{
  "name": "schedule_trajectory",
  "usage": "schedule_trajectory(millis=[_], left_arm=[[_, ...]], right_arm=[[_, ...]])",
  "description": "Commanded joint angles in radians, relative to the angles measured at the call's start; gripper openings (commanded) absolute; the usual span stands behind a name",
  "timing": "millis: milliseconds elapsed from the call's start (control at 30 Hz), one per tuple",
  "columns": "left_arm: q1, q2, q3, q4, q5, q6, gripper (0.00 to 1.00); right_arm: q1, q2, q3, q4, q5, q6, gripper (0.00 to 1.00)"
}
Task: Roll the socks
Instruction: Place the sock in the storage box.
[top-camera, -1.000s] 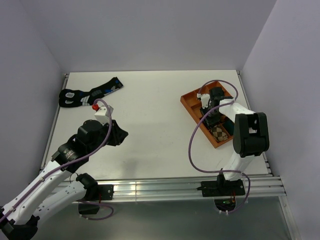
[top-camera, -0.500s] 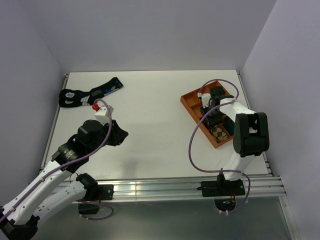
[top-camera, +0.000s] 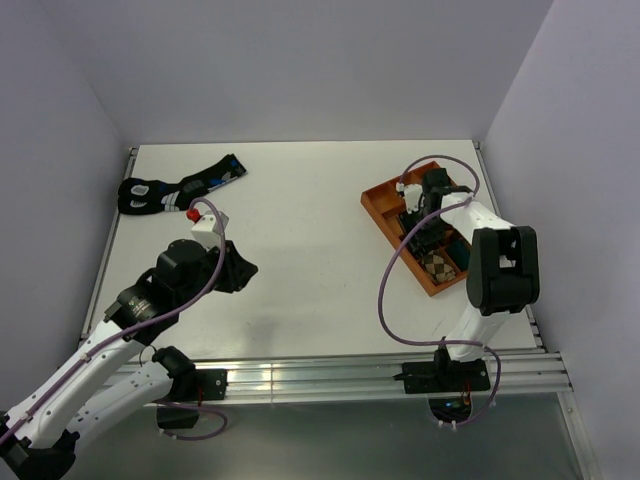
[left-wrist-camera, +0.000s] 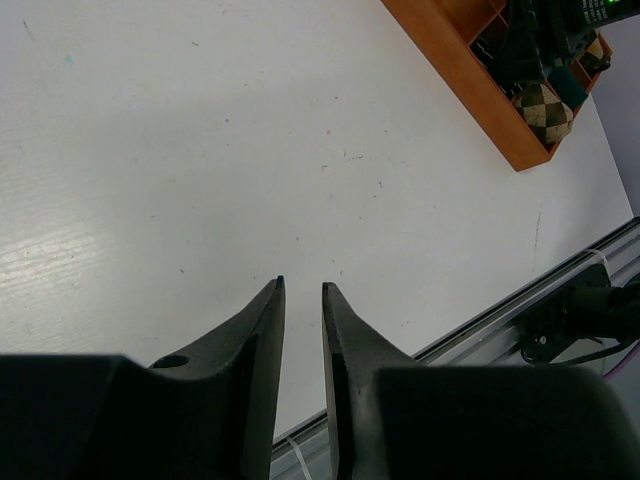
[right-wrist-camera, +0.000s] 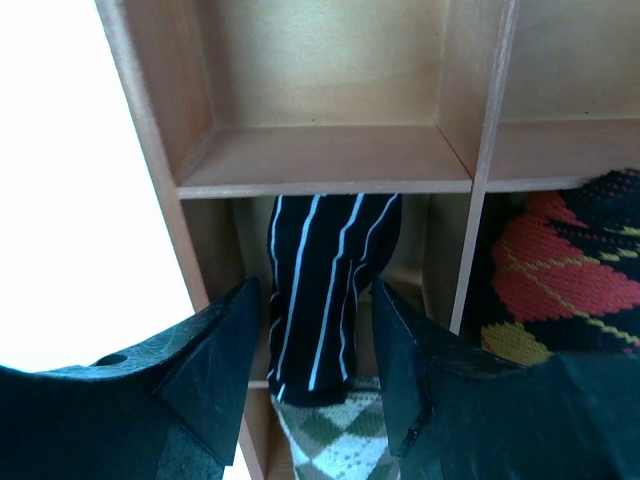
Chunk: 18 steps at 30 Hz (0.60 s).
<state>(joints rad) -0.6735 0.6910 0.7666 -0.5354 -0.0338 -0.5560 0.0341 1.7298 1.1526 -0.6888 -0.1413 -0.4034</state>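
Note:
The short black sock with thin white stripes (right-wrist-camera: 325, 290) stands folded in a middle compartment of the wooden tray (right-wrist-camera: 320, 160). My right gripper (right-wrist-camera: 315, 284) hangs over it, open, with a gap between each finger and the sock. The black sock with red and orange diamonds (right-wrist-camera: 570, 275) fills the compartment to the right. From above, the right gripper (top-camera: 418, 218) is over the tray (top-camera: 385, 215). My left gripper (left-wrist-camera: 300, 285) hovers above bare table with a narrow gap between its fingers and nothing in it; from above the left gripper (top-camera: 240, 268) is at centre left.
A check-patterned rolled bundle (right-wrist-camera: 340, 445) sits in the tray compartment just below the striped sock, seen from above as the bundle (top-camera: 438, 265). Black socks with blue and white marks (top-camera: 180, 185) lie at the table's far left. The tray's back compartments show bare wood.
The right gripper's jaws have spread apart and let go of the striped sock, which stays in its compartment. The left arm has not moved.

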Motion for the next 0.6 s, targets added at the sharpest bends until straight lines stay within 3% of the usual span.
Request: schedule_trajectory(millis=[0, 367, 567], left_arm=[[0.003, -0.002, 0.000, 0.038, 0.018, 0.033, 0.27], [0.002, -0.005, -0.003, 0.038, 0.015, 0.033, 0.27], [0.003, -0.022, -0.004, 0.040, 0.012, 0.030, 0.28]], right_arm=[[-0.010, -0.065, 0.055, -0.032, -0.018, 0.017, 0.56], [-0.011, -0.162, 0.091, -0.069, -0.070, 0.034, 0.58], [-0.011, -0.324, 0.088, -0.109, -0.162, 0.012, 0.61]])
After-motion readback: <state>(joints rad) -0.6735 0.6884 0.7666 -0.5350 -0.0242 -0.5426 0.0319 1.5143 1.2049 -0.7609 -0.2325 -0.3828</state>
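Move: Just below the right hand's parted fingers, about 3 cm down and roughly 1 cm ahead, lies the striped sock in its box cell. From this hand the checkered sock is some 5 cm back and 5 cm right, the red argyle sock about 5 cm ahead and 7 cm right, and an empty cell roughly 7 cm ahead and 5 cm left. For the left hand, the striped sock is some 15 cm ahead, 47 cm right and 20 cm down. Rising almost straight up out of the box, slowly at first and then faster, the right hand climbs about 8 cm away from the striped sock with its fingers still parted and nothing between them. As it climbs, the wrist tilts some 10 degrees, swinging the downward fingertips outward, away from the base. ##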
